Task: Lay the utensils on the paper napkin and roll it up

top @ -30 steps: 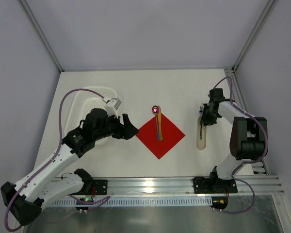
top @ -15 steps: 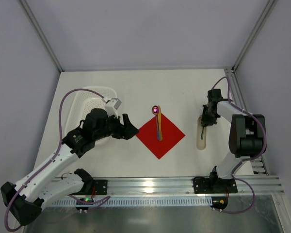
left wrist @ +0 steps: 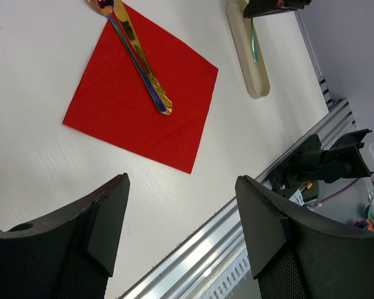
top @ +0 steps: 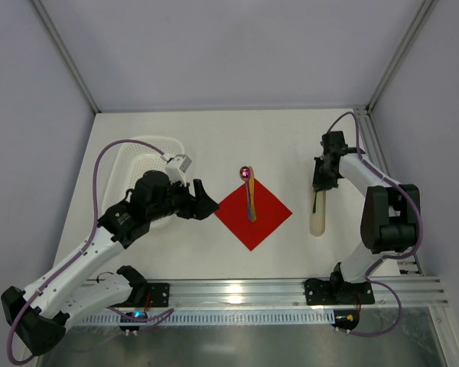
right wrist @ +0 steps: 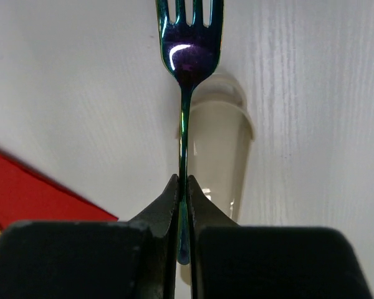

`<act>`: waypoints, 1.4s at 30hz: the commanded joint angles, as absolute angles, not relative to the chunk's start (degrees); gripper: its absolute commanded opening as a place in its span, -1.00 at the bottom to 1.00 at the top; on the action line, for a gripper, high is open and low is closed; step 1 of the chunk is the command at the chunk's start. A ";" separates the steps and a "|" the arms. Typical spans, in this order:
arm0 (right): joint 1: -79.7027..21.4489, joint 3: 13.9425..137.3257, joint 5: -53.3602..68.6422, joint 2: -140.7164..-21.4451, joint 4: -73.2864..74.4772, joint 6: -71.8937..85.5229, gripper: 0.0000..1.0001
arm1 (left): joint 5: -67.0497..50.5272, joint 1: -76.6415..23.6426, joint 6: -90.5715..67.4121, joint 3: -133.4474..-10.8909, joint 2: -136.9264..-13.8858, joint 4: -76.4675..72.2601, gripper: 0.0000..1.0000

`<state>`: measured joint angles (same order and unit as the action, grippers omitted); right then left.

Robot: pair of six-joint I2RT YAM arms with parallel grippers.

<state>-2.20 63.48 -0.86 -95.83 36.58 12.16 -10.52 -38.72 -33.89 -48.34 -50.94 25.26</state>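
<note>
The red paper napkin [top: 253, 212] lies as a diamond mid-table, and the rainbow spoon [top: 249, 195] rests on it with its bowl past the far corner. My right gripper [top: 321, 180] is shut on the fork [right wrist: 189, 50]. Its jaws pinch the thin handle [right wrist: 182, 184], and the tines point away over the far end of the beige tray [right wrist: 218, 137]. My left gripper [top: 203, 200] hovers open and empty just left of the napkin [left wrist: 143, 99]. The left wrist view shows the spoon [left wrist: 140, 62] on the napkin and the fork [left wrist: 254, 43] over the tray [left wrist: 249, 68].
A white perforated basket [top: 141, 164] sits at the left, partly under my left arm. The aluminium rail [top: 237, 290] runs along the near edge. Frame posts and grey walls bound the table on the left, right and back.
My right gripper has closed fully on the fork's handle and shifted toward the far end of the tray. The left arm, napkin and spoon have not moved.
</note>
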 commanded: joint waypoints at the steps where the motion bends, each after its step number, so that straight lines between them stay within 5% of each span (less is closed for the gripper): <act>1: -5.08 67.32 1.93 -91.41 40.77 13.53 -0.92 | -10.64 -38.76 -33.22 -49.31 -50.45 23.47 0.47; 18: -30.31 78.39 1.49 -102.83 40.35 29.61 -0.92 | -9.05 -38.76 -33.05 -48.52 -49.66 24.08 0.47; 42: -35.07 81.56 -3.69 -112.67 39.64 35.07 -0.87 | -8.62 -38.76 -32.87 -48.52 -49.40 24.52 0.47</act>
<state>-34.63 79.46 -2.44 -112.27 40.51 33.87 -9.02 -38.72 -33.85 -48.27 -50.35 25.23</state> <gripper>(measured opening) 0.061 0.733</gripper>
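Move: Off to the right hand's left by about 22 cm, and some 1 cm nearer the base, lies the gold knife on the red napkin; this hand already holds the fork. The spoon lies about 2 cm to the left of the knife, and the napkin's middle is about 6 cm back of the knife. The tray's middle is 5 cm behind the hand, level sideways, everything roughly 3 cm below. From the left hand the knife lies some 9 cm ahead, 14 cm right and 21 cm below. Swinging about 22 cm left from the tray to the napkin, the right hand carries the fork pinched by its handle, arching up nearly 5 cm and then sinking some 7 cm beside the knife, with a slight drift back. The wrist turns about 15 degrees counter-clockwise on the way and eases back a little as the hand settles; the fingers stay shut. ##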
